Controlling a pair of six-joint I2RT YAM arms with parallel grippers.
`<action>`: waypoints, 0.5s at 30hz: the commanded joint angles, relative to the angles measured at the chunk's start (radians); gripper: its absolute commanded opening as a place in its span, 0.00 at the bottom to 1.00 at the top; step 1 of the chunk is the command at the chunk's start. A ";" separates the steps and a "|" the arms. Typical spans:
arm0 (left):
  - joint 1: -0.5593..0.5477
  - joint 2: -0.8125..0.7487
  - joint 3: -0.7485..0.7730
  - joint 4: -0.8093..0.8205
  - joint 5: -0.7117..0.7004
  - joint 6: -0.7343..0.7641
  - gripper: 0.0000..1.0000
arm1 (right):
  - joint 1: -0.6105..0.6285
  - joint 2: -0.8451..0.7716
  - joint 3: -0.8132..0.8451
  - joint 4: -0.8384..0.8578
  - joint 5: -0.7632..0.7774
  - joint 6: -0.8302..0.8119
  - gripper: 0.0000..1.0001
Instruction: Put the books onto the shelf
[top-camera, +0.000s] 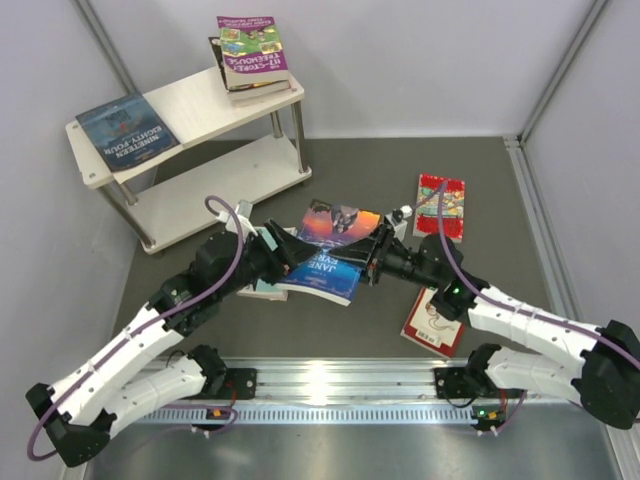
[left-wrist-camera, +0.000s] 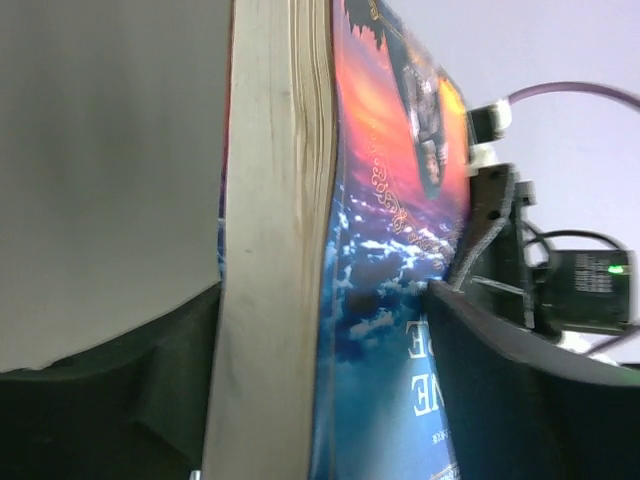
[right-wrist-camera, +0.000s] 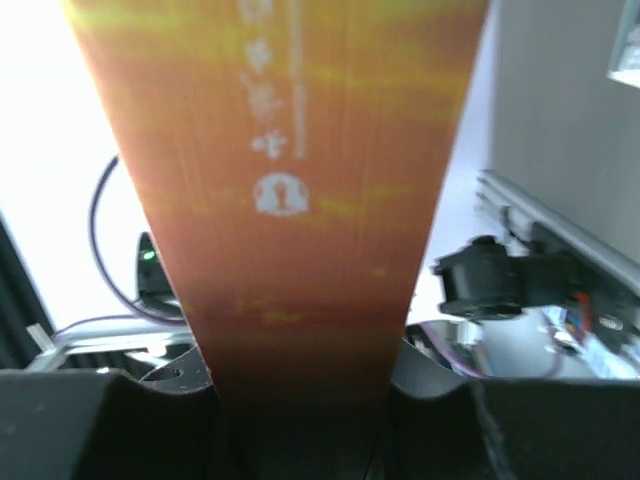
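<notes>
A book with a blue sunset cover (top-camera: 335, 245) hangs over the middle of the floor between both arms. My right gripper (top-camera: 372, 258) is shut on its orange spine (right-wrist-camera: 290, 200), fingers (right-wrist-camera: 440, 395) on either side. My left gripper (top-camera: 282, 250) stands open around the opposite edge. The page block (left-wrist-camera: 275, 300) and cover (left-wrist-camera: 385, 300) sit between its fingers (left-wrist-camera: 500, 380). The shelf (top-camera: 200, 120) stands at the back left. On its top board a blue book (top-camera: 125, 130) lies flat, and a purple-green book (top-camera: 252, 45) tops a small stack.
A red book (top-camera: 440, 205) lies flat at the right. A maroon book with a white panel (top-camera: 432, 325) lies partly under my right arm. A pale book's edge (top-camera: 266, 290) shows beneath my left gripper. The shelf's lower board (top-camera: 215, 180) is bare. Walls close in on both sides.
</notes>
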 joint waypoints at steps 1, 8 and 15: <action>0.014 -0.008 0.056 0.066 0.088 0.010 0.74 | -0.010 -0.020 -0.014 0.497 0.001 0.139 0.00; 0.049 -0.019 0.127 -0.027 0.050 0.013 0.35 | -0.036 -0.002 -0.042 0.578 -0.010 0.188 0.00; 0.064 -0.001 0.204 -0.104 0.041 0.045 0.40 | -0.066 0.017 -0.039 0.572 -0.039 0.193 0.00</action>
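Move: The right hand already holds the Jane Eyre book up in the air by its spine side, its middle about 6 cm to that hand's left and level with it. From the left hand, whose fingers stand open around the page-edge side, the book's middle lies some 6 cm to the right and 1 cm ahead. Below the left hand, the teal book lies about 9 cm ahead, 9 cm left and 25 cm down; the red-bordered book is some 22 cm right of the right hand, 4 cm back and 26 cm down. The left hand rises about 5 cm alongside the book's free side while its fingers close from nearly wide open to about half, pinching the page-edge side, then stops there with the grip made. The right hand keeps its hold on the spine side, rising about 2 cm and rolling some 10 degrees so that its left-pointing fingertips tip upward and bring up the left side of Jane Eyre. ##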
